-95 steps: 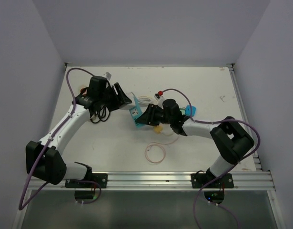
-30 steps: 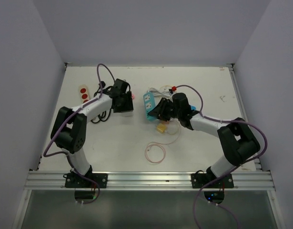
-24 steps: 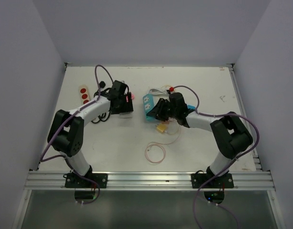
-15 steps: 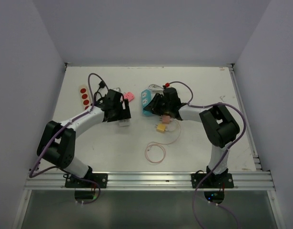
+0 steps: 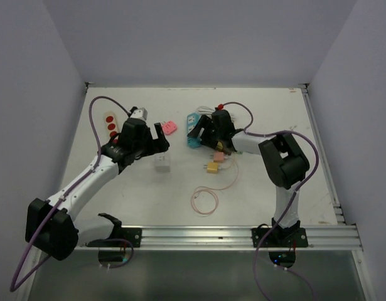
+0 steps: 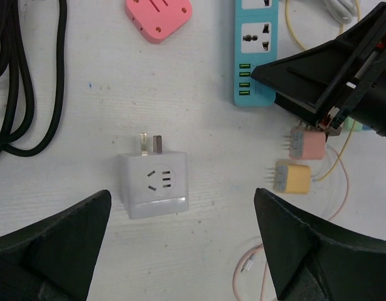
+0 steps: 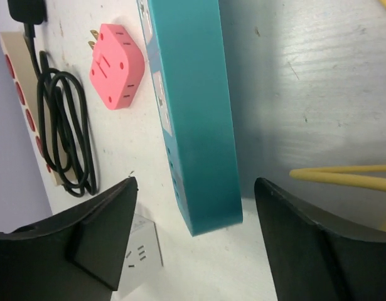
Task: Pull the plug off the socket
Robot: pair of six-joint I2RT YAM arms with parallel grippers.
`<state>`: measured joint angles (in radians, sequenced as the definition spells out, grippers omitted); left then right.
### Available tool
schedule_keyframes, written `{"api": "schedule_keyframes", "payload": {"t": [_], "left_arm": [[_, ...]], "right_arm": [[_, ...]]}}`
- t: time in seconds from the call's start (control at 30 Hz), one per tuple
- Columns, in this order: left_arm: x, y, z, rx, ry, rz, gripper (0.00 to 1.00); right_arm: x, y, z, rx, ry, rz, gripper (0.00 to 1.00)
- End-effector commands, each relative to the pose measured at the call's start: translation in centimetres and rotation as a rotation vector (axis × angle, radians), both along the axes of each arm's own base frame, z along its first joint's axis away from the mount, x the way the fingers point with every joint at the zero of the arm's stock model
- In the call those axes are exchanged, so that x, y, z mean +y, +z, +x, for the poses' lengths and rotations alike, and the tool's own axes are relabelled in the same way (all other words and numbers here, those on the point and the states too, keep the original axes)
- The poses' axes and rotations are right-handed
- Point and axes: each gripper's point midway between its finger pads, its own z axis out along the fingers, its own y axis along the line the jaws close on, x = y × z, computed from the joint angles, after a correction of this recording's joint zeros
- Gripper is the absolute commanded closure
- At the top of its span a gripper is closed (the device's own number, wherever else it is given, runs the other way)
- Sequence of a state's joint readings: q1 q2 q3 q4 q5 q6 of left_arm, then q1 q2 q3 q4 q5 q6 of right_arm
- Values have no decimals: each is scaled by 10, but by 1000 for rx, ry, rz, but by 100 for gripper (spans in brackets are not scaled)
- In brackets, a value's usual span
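The white plug (image 6: 154, 182), a cube adapter with bare prongs, lies flat on the table, apart from the teal socket strip (image 6: 255, 50). My left gripper (image 6: 181, 194) hovers over the plug, open wide, touching nothing. From above, the plug (image 5: 161, 163) sits just in front of my left gripper (image 5: 156, 145). My right gripper (image 7: 195, 182) is open, its fingers standing either side of the end of the socket strip (image 7: 193, 113) without gripping it. Seen from the top, the strip (image 5: 193, 122) lies just left of my right gripper (image 5: 200, 130).
A pink adapter (image 5: 169, 127) lies between the two grippers. Small pink (image 6: 305, 143) and yellow (image 6: 290, 177) plugs sit right of the white plug. A black cable (image 6: 17, 75) and a beige strip with red buttons (image 5: 111, 122) are at the left. A pinkish cable coil (image 5: 205, 200) lies nearer.
My left gripper opened and let go of the white plug, which now lies on the table. My right gripper opened off the teal strip after carrying it back and to the right.
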<state>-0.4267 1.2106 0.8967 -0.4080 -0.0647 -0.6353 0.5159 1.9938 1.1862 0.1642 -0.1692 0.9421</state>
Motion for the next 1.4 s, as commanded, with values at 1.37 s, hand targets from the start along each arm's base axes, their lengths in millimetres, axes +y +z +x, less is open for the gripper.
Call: {"api": "schedule_keyframes", "payload": {"t": [1.37], "left_arm": [[197, 202, -174, -653, 512, 121, 0]], "right_arm": [[-319, 285, -269, -885, -439, -516, 1]]}}
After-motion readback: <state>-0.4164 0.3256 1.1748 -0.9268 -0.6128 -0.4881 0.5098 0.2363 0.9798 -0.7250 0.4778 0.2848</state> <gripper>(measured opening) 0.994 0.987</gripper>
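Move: Beneath the left hand, which is wide open, sits the white plug, about 10 cm down, 1 ahead and 2 right; the pink plug lies 14 cm beyond this white plug and 3 farther right. The teal socket's middle is about 4 cm ahead of the right hand, 2 left and 2 below; the salmon plug lies some 8 cm back and 7 right, the yellow plug 3 back and 7 right. From the left hand the socket lies 15 ahead, 14 right. Opening the rest of the way around the near end of the teal socket, the right hand climbs clear some 35 cm, sweeping back and right towards its rest side and sinking a little at the end; its fingers tip up strongly. The left hand, still open and empty, rises about 25 cm from over the white plug, going left and back, tipping up some 40 degrees and turning counter-clockwise. ##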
